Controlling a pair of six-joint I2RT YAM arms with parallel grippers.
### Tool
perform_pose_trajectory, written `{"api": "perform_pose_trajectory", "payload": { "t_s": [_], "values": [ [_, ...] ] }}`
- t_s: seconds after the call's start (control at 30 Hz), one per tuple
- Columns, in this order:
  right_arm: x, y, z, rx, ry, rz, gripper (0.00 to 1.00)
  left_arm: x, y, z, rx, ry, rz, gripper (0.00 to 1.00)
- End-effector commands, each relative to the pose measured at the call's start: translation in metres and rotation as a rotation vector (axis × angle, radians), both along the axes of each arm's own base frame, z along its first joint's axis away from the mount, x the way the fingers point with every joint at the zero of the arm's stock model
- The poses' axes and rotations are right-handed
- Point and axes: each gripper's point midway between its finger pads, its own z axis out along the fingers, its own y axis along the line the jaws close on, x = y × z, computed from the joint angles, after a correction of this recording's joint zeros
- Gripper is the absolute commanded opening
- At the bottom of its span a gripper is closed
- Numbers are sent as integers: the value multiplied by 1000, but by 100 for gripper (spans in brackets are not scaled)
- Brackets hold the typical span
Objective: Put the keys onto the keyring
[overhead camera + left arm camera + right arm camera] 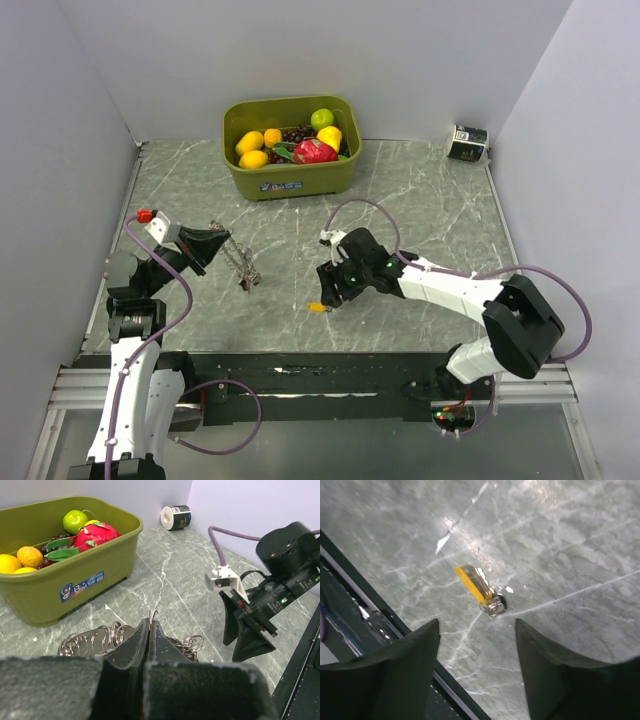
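Observation:
My left gripper [222, 240] is shut on a thin wire ring of the keyring chain [238, 262]. The chain hangs from it clear of the table, with a small dark red piece at its lower end. In the left wrist view the jaws [150, 625] pinch the wire, and linked rings [92, 639] spread out behind them on both sides. A yellow-headed key [476, 588] lies flat on the marble, seen from above as the yellow key [318, 307]. My right gripper [477, 630] hovers open just over it, with nothing between its fingers [410, 665]. No other keys are in view.
An olive tub [290, 180] of fruit stands at the back centre, close to my left gripper in the wrist view of the tub [75, 587]. A small black-and-white roll [467, 142] sits in the back right corner. The black rail [365, 610] edges the table just near the yellow key.

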Motion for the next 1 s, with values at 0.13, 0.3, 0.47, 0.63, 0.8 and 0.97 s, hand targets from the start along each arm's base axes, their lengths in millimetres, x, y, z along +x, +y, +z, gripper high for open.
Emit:
{"api": "perform_pose_trajectory", "payload": {
  "t_s": [0.13,0.3,0.47,0.63,0.8,0.97],
  "values": [
    [1,1,-23,-69,36,4,57,-4,-4,19,9,-76,-24,1],
    [2,9,-30,-96,46,29,55,-3,-4,18,6,-68,-26,1],
    [0,19,-35,-114,63,47,53,-2,-4,14,1,-50,-32,1],
    [-1,19,-47,-176,59,51,51,0,-4,13,-3,-42,-33,1],
    [-4,6,-67,-330,71,30,44,1,-3,12,-1,-40,-23,1],
    [-5,3,-68,-357,55,18,21,1,-3,12,-1,-37,-26,1]
  ]
}}
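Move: The yellow key lies on the table, roughly 3 cm to the right hand's left, 1 cm back and 7 cm below. The keyring, with its keys held up by the left hand, is some 19 cm to the left of the right hand, about 2 cm farther out and 16 cm higher; the green tub stands roughly 34 cm ahead and 8 cm left. From the left hand the yellow key lies about 18 cm right, 5 cm back and 27 cm below. Down first, the right hand drops over the yellow key with fingers open, then slides left as it eases lower, about 5.5 cm down and 2.5 cm left in all. The wrist tips the fingers some 15 degrees steeper, and they close to under half their starting gap around the key's small ring end, coming into contact with the key. The left hand keeps its pinch on the keyring. ##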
